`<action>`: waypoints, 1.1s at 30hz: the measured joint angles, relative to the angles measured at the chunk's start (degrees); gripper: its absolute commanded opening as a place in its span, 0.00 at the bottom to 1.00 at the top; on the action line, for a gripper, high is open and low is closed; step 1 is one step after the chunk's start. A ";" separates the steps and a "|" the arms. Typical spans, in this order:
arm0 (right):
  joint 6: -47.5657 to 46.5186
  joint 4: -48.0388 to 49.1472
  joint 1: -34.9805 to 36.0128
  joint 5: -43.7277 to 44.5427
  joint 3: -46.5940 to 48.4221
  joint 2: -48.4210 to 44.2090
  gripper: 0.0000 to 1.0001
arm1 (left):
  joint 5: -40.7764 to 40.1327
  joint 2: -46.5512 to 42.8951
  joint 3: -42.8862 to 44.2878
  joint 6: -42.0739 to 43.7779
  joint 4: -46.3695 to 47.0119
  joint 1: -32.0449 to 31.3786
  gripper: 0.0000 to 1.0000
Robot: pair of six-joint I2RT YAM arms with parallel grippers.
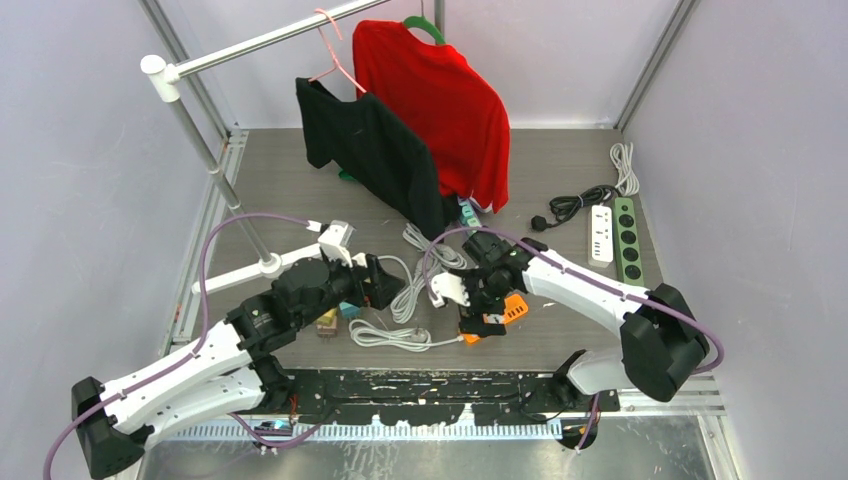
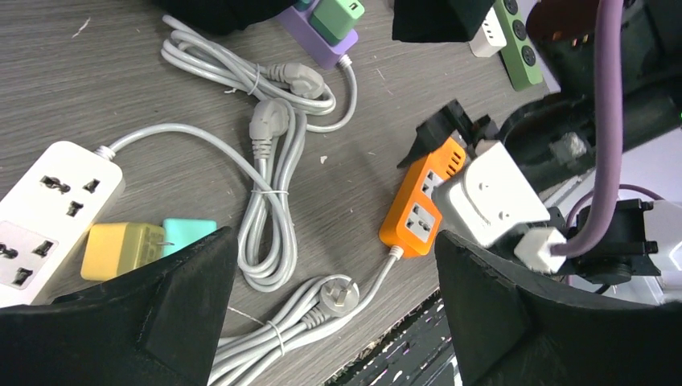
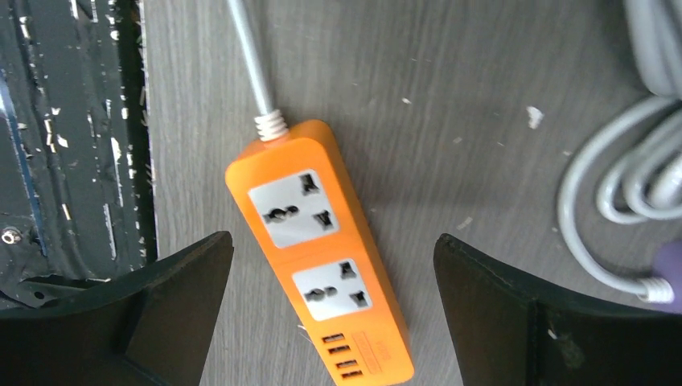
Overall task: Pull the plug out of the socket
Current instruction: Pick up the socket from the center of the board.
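Note:
An orange power strip (image 3: 322, 257) lies flat on the table, and both of its sockets are empty. My right gripper (image 3: 334, 241) hovers open straight above it, one finger on each side, touching nothing. My left gripper (image 2: 331, 265) is open too, over a bundled grey cord whose flat plug (image 2: 338, 296) lies loose. At the top of the left wrist view a green plug (image 2: 338, 16) sits in a purple strip (image 2: 314, 40). A yellow plug (image 2: 121, 249) and a teal plug (image 2: 189, 232) lie beside a white strip (image 2: 48, 209); the yellow one's pins show.
Coils of grey cable (image 1: 420, 265) lie between the two arms. A white strip (image 1: 600, 233), a green strip (image 1: 627, 240) and a black cord (image 1: 575, 203) rest at the back right. A black shirt (image 1: 370, 150) and a red shirt (image 1: 440, 100) hang from the rail behind.

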 measured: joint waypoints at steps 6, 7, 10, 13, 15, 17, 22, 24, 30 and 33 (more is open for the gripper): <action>-0.35 1.51 2.40 -0.33 -4.94 -1.64 1.00 | -1.86 -1.03 -0.31 -1.07 -0.37 0.00 0.91; -0.46 1.92 2.60 -0.28 -5.84 -2.12 1.00 | -2.21 -1.38 -0.52 -1.31 -0.39 0.00 0.91; -0.48 3.50 2.73 0.22 -7.93 -2.97 1.00 | -3.21 -2.34 -1.62 -2.49 -0.39 0.00 0.91; -0.31 6.08 2.73 1.31 -8.96 -3.04 1.00 | -3.67 -2.64 -2.43 -3.54 -0.39 0.00 0.91; -0.24 8.50 2.73 2.40 -9.53 -3.02 0.99 | -3.78 -2.73 -2.75 -4.46 -0.44 0.00 0.91; -0.26 10.43 2.73 3.04 -10.05 -2.95 0.97 | -3.78 -2.86 -2.82 -5.29 -0.55 0.00 0.91; -0.50 13.18 2.73 3.26 -11.43 -2.43 0.79 | -3.78 -4.17 -2.89 -7.30 -1.27 0.00 0.90; -0.81 13.27 2.73 3.23 -11.85 -2.43 0.66 | -3.78 -4.87 -3.21 -7.85 -1.25 0.00 0.90; -0.83 13.55 2.84 3.30 -12.37 -2.45 0.32 | -3.78 -5.86 -4.94 -9.55 -1.31 0.00 0.90; -0.70 13.60 2.89 3.48 -12.39 -2.56 0.18 | -3.78 -5.88 -4.98 -10.05 -1.29 0.00 0.90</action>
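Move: The right hand, open with its fingers pointing down, hovers over the orange socket, whose middle is about 5 cm below, some 2 cm to the right and 1 cm back. The purple socket lies roughly 19 cm ahead of this hand and 2 cm left. The orange socket's coiled cord is about 17 cm left and 4 cm back. From the left hand, the orange socket is some 19 cm right, 4 cm back and 19 cm down. The right fingers come down astride the orange socket near its middle and close to about half open, pinching its long sides. To get there, the right hand sinks about 4 cm, swinging nearly 3 cm back and then about 2 cm forward again, and stays low while gripping. The empty left hand drifts a couple of centimetres left and down, still open. ##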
